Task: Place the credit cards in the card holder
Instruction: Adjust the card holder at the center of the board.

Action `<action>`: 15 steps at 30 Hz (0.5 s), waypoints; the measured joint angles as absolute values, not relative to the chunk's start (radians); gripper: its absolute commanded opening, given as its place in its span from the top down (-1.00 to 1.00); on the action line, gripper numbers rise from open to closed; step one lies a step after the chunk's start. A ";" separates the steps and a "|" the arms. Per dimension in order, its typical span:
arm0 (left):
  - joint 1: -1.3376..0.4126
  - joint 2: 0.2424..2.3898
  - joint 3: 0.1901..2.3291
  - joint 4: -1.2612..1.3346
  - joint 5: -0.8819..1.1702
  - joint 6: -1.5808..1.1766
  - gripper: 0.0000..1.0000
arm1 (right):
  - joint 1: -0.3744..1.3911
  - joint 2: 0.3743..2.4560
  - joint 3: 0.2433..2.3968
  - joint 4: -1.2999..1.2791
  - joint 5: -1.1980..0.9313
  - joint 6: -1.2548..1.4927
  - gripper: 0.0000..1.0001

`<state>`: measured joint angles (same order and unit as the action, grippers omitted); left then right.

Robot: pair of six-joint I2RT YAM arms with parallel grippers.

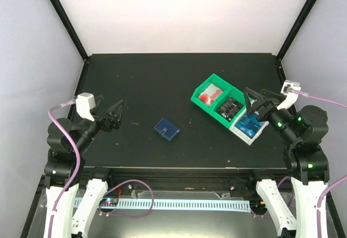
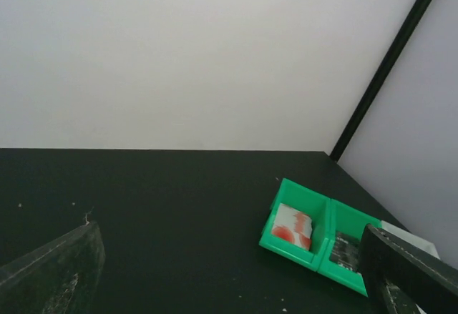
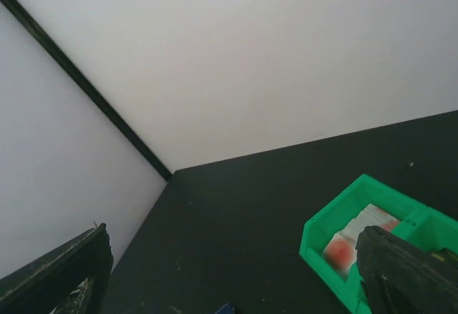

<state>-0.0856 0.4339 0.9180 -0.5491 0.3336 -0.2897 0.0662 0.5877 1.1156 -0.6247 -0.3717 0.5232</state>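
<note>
The card holder (image 1: 166,129) is a small navy case lying shut on the black table, left of centre; one corner of it shows at the bottom of the right wrist view (image 3: 227,307). The blue credit cards (image 1: 248,125) sit in the white end compartment of the bin row at the right. My left gripper (image 1: 116,113) is open and empty, hovering well left of the holder. My right gripper (image 1: 251,104) is open and empty, above the bins near the blue cards. Both wrist views show the fingers (image 2: 50,271) (image 3: 404,271) wide apart with nothing between them.
A green bin (image 1: 209,83) holds red-and-white cards (image 1: 210,94); the compartment beside it holds dark cards (image 1: 229,108). The bin also shows in the left wrist view (image 2: 290,245) and the right wrist view (image 3: 336,217). White walls and black frame posts surround the table (image 1: 135,86).
</note>
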 measured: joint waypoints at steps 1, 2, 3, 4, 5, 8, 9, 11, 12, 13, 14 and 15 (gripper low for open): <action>-0.083 0.434 0.915 -0.545 0.348 -0.292 -0.98 | 0.063 0.588 1.106 -0.619 -0.391 0.530 -0.89; -0.081 0.434 0.910 -0.539 0.364 -0.294 -0.98 | 0.061 0.587 1.097 -0.613 -0.406 0.536 -0.90; -0.080 0.434 0.904 -0.531 0.380 -0.298 -0.98 | 0.059 0.587 1.081 -0.603 -0.426 0.546 -0.91; -0.078 0.434 0.896 -0.522 0.397 -0.303 -0.98 | 0.058 0.587 1.068 -0.595 -0.442 0.553 -0.91; -0.078 0.434 0.887 -0.511 0.415 -0.310 -0.98 | 0.056 0.588 1.052 -0.586 -0.464 0.561 -0.91; -0.078 0.434 0.852 -0.473 0.460 -0.334 -0.98 | 0.054 0.606 1.015 -0.561 -0.530 0.575 -0.91; -0.077 0.435 0.836 -0.455 0.476 -0.345 -0.98 | 0.053 0.618 1.001 -0.551 -0.559 0.578 -0.91; -0.077 0.447 0.810 -0.420 0.506 -0.364 -0.98 | 0.052 0.643 0.971 -0.529 -0.609 0.579 -0.91; -0.076 0.456 0.797 -0.396 0.527 -0.376 -0.98 | 0.051 0.654 0.949 -0.510 -0.635 0.582 -0.91; -0.075 0.467 0.785 -0.371 0.548 -0.387 -0.98 | 0.051 0.664 0.925 -0.494 -0.659 0.583 -0.91; -0.074 0.484 0.769 -0.339 0.577 -0.400 -0.98 | 0.050 0.673 0.904 -0.483 -0.677 0.585 -0.91; -0.073 0.505 0.756 -0.309 0.604 -0.414 -0.98 | 0.050 0.682 0.878 -0.467 -0.697 0.588 -0.91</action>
<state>-0.0731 0.5053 0.7563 -0.3092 0.6044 -0.4145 0.0502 0.6823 0.8780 -0.4675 -0.6968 0.5880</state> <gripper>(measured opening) 0.989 0.956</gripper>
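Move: The card holder lies flat on the board, about 28 cm to the right hand's left, 10 cm ahead and some 34 cm below; from the left hand it is roughly 14 cm to the right, 11 cm ahead and 30 cm below. From the right hand, the green bins sit about 21 cm ahead and 4 cm left, and the white bin about 8 cm ahead and 6 cm right, both some 32 cm down. Downward and to the left, the right hand sinks about 8 cm with a little forward reach, going faster as it turns counter-clockwise and tips its fingers down towards the card holder. The left hand closes in from the other side, some 4 cm right, plus down and later forward, turning clockwise about 15 degrees. Both grippers stay wide open, touching nothing. ##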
